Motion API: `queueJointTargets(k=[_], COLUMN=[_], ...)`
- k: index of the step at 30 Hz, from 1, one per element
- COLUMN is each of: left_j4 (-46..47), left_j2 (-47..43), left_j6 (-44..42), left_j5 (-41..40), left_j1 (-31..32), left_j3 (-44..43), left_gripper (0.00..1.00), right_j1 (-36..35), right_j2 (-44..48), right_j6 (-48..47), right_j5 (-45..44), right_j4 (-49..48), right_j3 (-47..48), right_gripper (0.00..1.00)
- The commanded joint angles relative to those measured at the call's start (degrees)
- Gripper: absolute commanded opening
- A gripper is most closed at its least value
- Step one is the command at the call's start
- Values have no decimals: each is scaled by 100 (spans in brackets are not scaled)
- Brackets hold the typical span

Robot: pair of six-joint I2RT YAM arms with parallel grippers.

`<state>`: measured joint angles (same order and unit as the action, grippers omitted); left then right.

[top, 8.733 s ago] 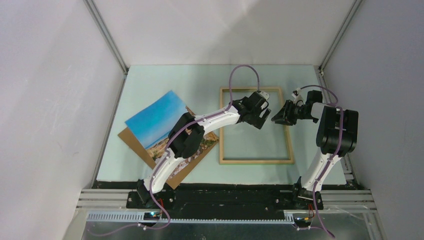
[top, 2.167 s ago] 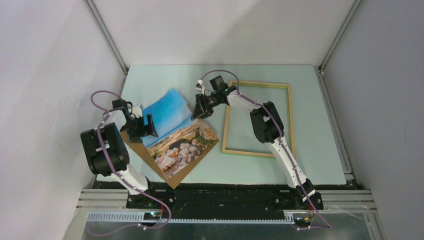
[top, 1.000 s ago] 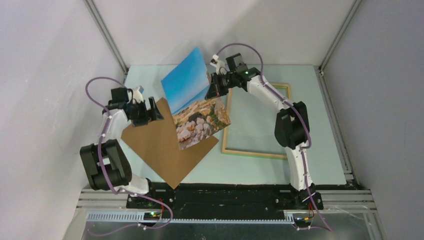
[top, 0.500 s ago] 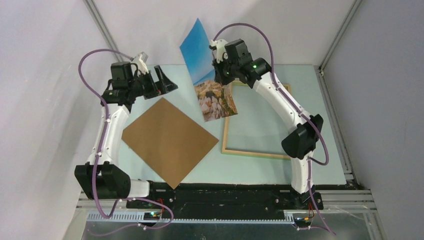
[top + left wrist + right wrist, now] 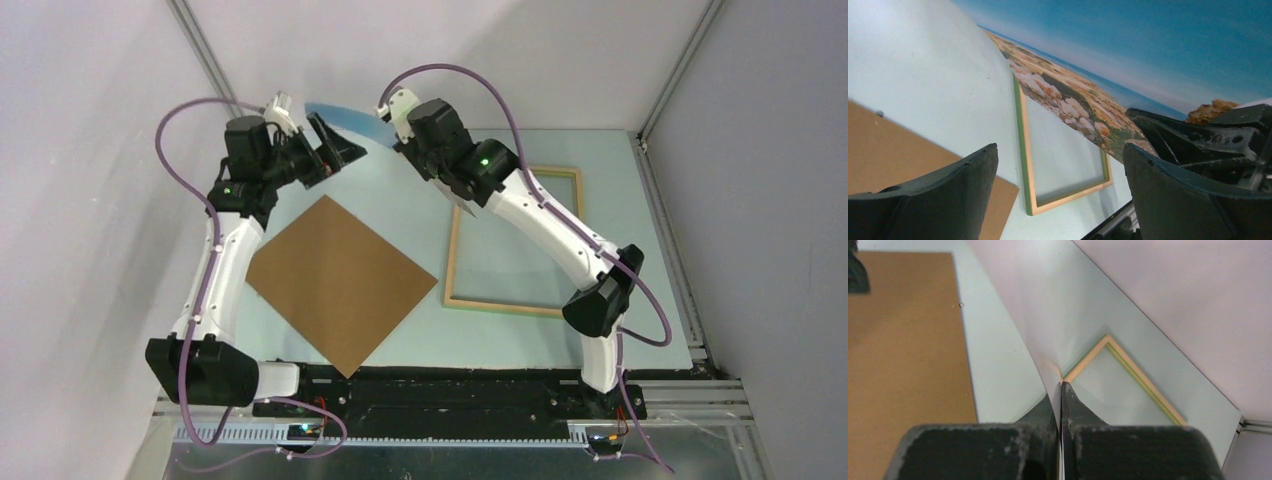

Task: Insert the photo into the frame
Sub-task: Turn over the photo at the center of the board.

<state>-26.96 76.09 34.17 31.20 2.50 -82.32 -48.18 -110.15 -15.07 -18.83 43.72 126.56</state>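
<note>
The photo (image 5: pixel 350 114) hangs high in the air, nearly edge-on to the top view as a thin blue sliver. My right gripper (image 5: pixel 399 131) is shut on its edge. In the right wrist view the fingers pinch the print's pale back (image 5: pixel 1033 315). The left wrist view shows its printed face, sky, sea and rocks (image 5: pixel 1128 45). My left gripper (image 5: pixel 338 145) is raised beside the photo, open, with nothing between its fingers (image 5: pixel 968 175). The frame (image 5: pixel 512 307) lies flat on the table at the right, with green and natural wood rails (image 5: pixel 1023 150).
A brown board (image 5: pixel 340 280) lies flat on the pale green mat (image 5: pixel 290 180), left of the frame and below both raised arms. Grey walls enclose the table on three sides. The black base rail (image 5: pixel 450 395) runs along the near edge.
The right arm has lifted the photo off the brown board and turned it from face-on to nearly edge-on. The left arm has risen and moved right toward the photo, still open.
</note>
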Motion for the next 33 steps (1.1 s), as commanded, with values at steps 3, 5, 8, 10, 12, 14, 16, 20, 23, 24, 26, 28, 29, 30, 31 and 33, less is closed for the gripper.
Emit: queueJointTargets(k=[3,5,8,10,12,14,16,20,23,24,26,28,29,30,31,33], left_j4=[1119,1487,1788,1979,2085,2102,2098,2085,2092,2083,2084,2086,2088,2085,2083,2093], left_j2=[-607,-746,-805,-825,-833,-817,-799,-777,-757,-747,-747,-764,-748,-733,-718,-690], left_j6=[1360,1589,1830,2035,2097,2113,2144,2182,2193,2197,2214,2224,2231,2233,2234,2233], left_j5=[-106,-167,-109,-92,-116,-190,-286,-483,-555,-567,-611,-685,-694,-712,-725,-782], left_j1=[3,-7,-7,-5,-8,-19,-21,-34,-42,-58,-83,-103,-106,-113,-116,-126], left_j3=[1431,1755,2056,2182,2271,2299,2336,2430,2470,2468,2471,2503,2513,2516,2536,2615], left_gripper=[100,100,99,99,99,99,99,98,98,98,98,98,98,98,98,98], right_j1=[-204,-231,-292,-318,-330,-329,-332,-332,-328,-325,-319,-323,-323,-323,-328,-327], right_j2=[-729,-956,-1235,-1360,-1424,-1452,-1450,-1438,-1445,-1447,-1448,-1439,-1433,-1427,-1423,-1419], right_j6=[195,317,421,481,550,605,662,800,896,937,992,1036,1056,1091,1126,1175], right_j5=[-155,15,164,258,355,454,553,774,939,992,1055,1108,1126,1153,1167,1234], right_j4=[-76,20,110,158,184,195,210,239,245,256,259,259,259,255,249,256], right_j3=[107,231,253,284,278,280,277,288,281,288,297,311,314,316,320,317], right_gripper=[0,0,0,0,0,0,0,0,0,0,0,1,2,3,4,6])
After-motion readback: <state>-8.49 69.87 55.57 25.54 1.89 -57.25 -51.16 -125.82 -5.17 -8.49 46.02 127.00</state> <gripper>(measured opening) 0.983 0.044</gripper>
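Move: The right hand already holds the photo by an edge, the sheet's middle hanging about 9 cm below that hand and 2 cm to its left. The open left hand waits 11 cm to the right hand's left and 2 cm nearer the base. From the left hand, the photo's middle is 9 cm right, 1 cm ahead and 9 cm down; near table level, 28 cm below, the brown board lies 8 cm back and the frame 30 cm right, level with it. Still pinching the photo's edge, the right hand lowers it about 15 cm and carries it some 8 cm left towards the left gripper, tipping down about 20 degrees; the descent is over by mid-way, then it creeps left and back as its grip effort drops off. The left hand sinks 8 cm, tips and rolls, then stays nearly still with open fingers close to the sheet; contact there can't be seen. ##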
